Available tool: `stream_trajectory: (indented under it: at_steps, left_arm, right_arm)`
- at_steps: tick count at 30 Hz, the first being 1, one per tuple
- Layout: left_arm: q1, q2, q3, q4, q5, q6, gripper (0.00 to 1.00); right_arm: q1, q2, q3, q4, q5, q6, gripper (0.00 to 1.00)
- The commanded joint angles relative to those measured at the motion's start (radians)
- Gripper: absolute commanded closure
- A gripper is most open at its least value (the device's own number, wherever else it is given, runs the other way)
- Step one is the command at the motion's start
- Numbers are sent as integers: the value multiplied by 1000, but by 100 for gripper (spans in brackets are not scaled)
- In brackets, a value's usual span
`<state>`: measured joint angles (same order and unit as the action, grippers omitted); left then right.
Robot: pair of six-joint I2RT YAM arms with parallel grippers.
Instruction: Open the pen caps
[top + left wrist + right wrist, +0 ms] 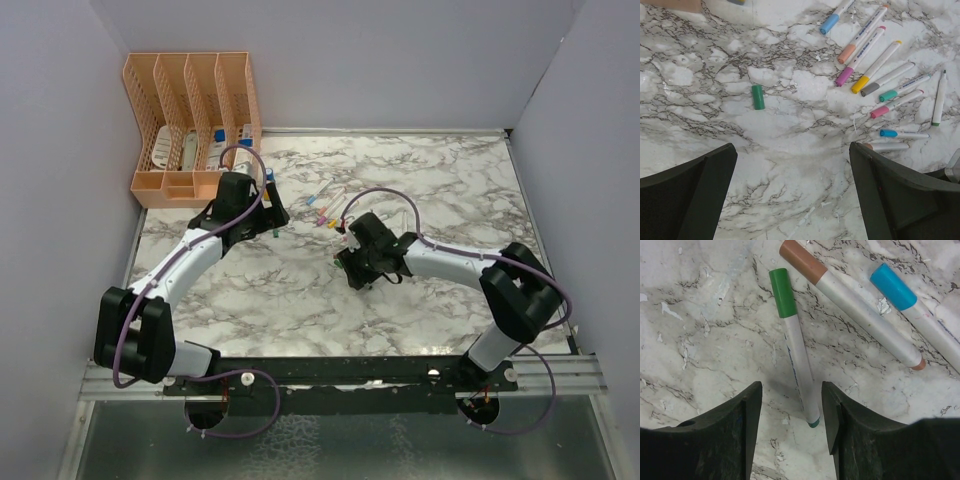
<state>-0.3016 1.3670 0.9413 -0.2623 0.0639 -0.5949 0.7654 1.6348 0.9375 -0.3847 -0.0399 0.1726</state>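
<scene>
In the right wrist view a white pen (799,357) with a green cap (782,292) lies on the marble. Its rear end sits between the fingers of my right gripper (791,390), which is open with a gap on both sides. A brown cap (802,261) and a blue cap (893,286) are on two pens beside it. In the left wrist view a loose green cap (758,97) lies alone. Several capped pens (867,50) are fanned out to its right. My left gripper (792,147) hangs wide open above bare marble, holding nothing.
An orange desk organizer (190,130) stands at the back left corner of the marble table (430,180). Grey walls close in the left, back and right sides. The pens (328,205) lie mid-table between both grippers.
</scene>
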Motion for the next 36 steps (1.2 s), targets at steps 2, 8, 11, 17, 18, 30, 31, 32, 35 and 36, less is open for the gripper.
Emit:
stream_trajectory:
  at_steps: [2,8,11,17,18,30,31,32,35,36]
  left_arm:
    - [-2,-41,-22,25,20,-14,1]
    - [-2,-45,-31,28,19,-18,1]
    - [-3,-49,-34,28,19,-20,1]
    - [-3,-60,-35,25,22,-23,1]
    - [-3,-61,-34,24,19,-23,1]
    - [-3,-68,-46,74,100,-63,1]
    - [-2,-67,-54,95,123,-78,1]
    - [-2,-65,-65,122,150,-99,1]
    - [-5,-64,-115,246,232,-180,1]
    - [-8,-67,-142,298,258,-215,1]
  right_arm:
    - [16,38,-2,39,46,-15,51]
    - [28,74,-2,35,60,-19,59]
    - [34,95,-3,26,65,-17,66]
    - [41,114,-6,9,69,-15,87]
    - [43,114,-6,6,66,-17,90]
    - [43,-19,-17,52,-112,-76,99]
    - [43,-35,-9,58,-118,-70,99]
    - [43,-47,-1,60,-119,-63,99]
    - [42,-71,34,68,-121,-32,99]
    - [43,-75,45,72,-121,-19,99]
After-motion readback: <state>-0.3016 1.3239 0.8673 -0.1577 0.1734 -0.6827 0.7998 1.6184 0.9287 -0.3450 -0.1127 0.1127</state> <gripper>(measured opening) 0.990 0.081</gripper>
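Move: The green-capped pen lies almost under the right hand's half-open fingers, its middle about 2 cm ahead, 2 cm left and 2 cm below, with the cap pointing forward-left. At that same height, the brown pen lies some 6 cm ahead and 1 cm left of the hand, and the blue pen about 8 cm ahead and 3 cm right. From the left hand, the green-capped pen is roughly 9 cm back, 13 cm right and 13 cm below. The green-capped pen's white barrel, behind its middle, is pinched as the right hand sinks just over 1 cm, edges forward and shuts its fingers. The right hand then carries the pen about 2 cm up, 2 cm back and a little left, away from the brown pen. Late on, the left hand, still wide open and empty, moves some 2 cm right, its left side dipping slightly. ##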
